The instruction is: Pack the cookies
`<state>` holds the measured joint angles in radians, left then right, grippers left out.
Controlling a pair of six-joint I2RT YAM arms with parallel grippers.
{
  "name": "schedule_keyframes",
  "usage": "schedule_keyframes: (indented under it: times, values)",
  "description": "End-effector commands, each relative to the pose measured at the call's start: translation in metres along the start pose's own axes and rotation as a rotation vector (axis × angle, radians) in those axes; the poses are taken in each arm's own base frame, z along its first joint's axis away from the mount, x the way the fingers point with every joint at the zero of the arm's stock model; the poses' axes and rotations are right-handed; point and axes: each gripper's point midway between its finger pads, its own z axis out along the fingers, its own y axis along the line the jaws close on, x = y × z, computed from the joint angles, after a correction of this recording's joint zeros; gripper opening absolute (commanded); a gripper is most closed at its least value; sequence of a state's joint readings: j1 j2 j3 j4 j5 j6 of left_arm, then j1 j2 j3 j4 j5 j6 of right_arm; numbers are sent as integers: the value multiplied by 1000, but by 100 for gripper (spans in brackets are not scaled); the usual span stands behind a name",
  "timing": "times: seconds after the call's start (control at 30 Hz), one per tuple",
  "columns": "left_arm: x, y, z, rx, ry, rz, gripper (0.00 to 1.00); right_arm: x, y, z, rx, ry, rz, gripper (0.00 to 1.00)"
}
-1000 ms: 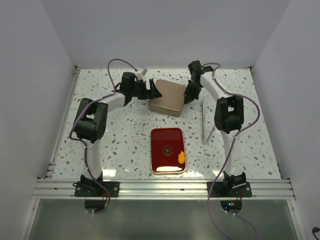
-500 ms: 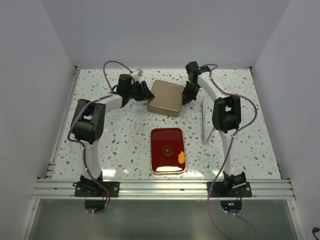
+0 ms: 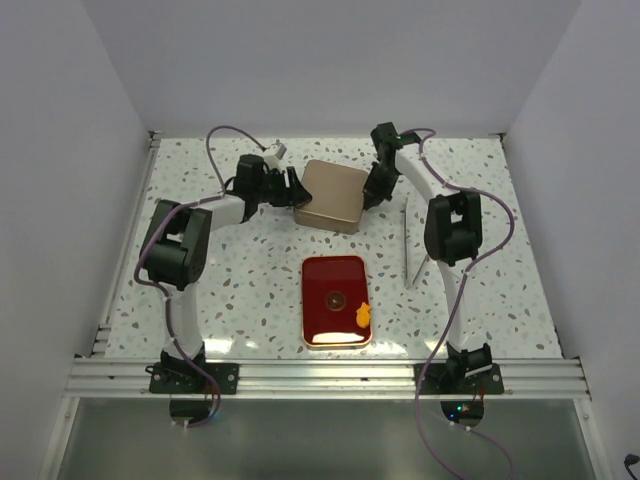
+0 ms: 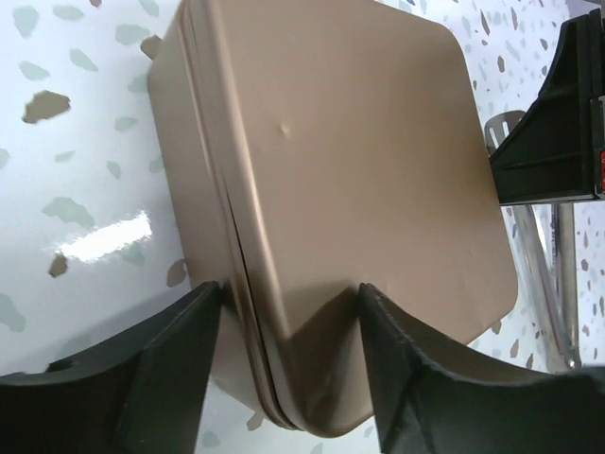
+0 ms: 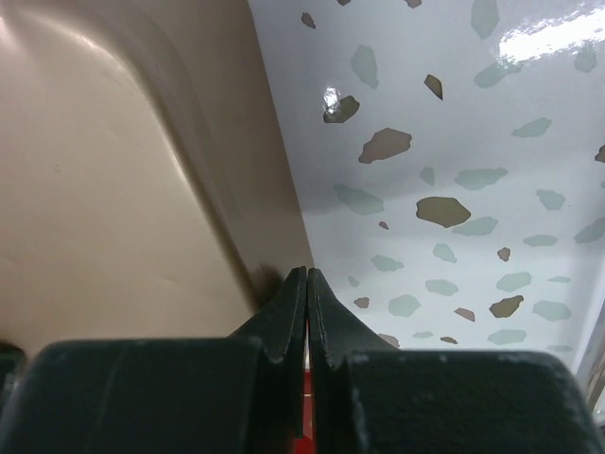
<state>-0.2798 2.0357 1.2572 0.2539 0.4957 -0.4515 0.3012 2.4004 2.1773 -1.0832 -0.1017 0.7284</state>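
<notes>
Two cookies lie on the red tray [image 3: 322, 275] in the top view: an irregular orange one [image 3: 362, 314] at its right edge and a brown disc [image 3: 335, 298] at its middle. The other cookies are out of view. A closed tan tin [image 3: 335, 193] stands behind the tray. My left gripper [image 3: 296, 190] is open over the tin's near-left corner [image 4: 284, 288], one finger on the side wall and one on the lid [image 4: 359, 161]. My right gripper [image 3: 372, 190] is shut and empty, its tips [image 5: 305, 272] against the tin's right side [image 5: 95, 189].
Metal tongs [image 3: 408, 245] lie on the speckled table to the right of the tray and tin; they also show in the left wrist view [image 4: 558, 274]. White walls close in the table at the left, back and right.
The tin has shifted slightly left between the two grippers. Both grippers have moved a little with it. The tray, cookies and tongs have not moved.
</notes>
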Motion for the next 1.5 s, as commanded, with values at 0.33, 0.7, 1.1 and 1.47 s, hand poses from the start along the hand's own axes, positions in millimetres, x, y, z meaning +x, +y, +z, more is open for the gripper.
schedule_keyframes:
  times: [0.33,0.7,1.1,1.47]
  values:
    - [73,-39,-8,86,247,-74,92,10,100,-41,-353,-17,-16,0]
    - [67,-34,-19,59,221,-101,100,16,79,-40,-274,-23,-60,0]
    - [16,-14,-49,18,78,-153,100,9,52,-42,-238,-33,-35,0]
    - [-36,-13,-82,23,-62,-184,100,7,51,-44,-230,-37,-52,0]
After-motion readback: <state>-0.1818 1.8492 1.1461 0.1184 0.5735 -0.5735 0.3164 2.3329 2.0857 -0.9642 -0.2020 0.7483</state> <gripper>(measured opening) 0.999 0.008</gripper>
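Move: The closed box has its middle about 8 cm to the right of the left hand and 1 cm farther out, some 3 cm below it; the half-open left fingers sit at its near-left corner. From the right hand, shut against the right side, that middle lies about 8 cm left, 2 cm ahead and 2 cm below. The red tray is roughly 23 cm back and 7 cm left of the right hand, the metal tongs 9 cm back and 10 cm right. The box's near-left corner is let go as the left fingers open wide; that hand draws back about 4 cm, sinking slightly, then swings left and up clear of it, tipping down some 10 degrees. The right hand, fingers kept shut, works forward and back along the right side while pushing left, ending about 3 cm left and slightly higher, still against the box. ##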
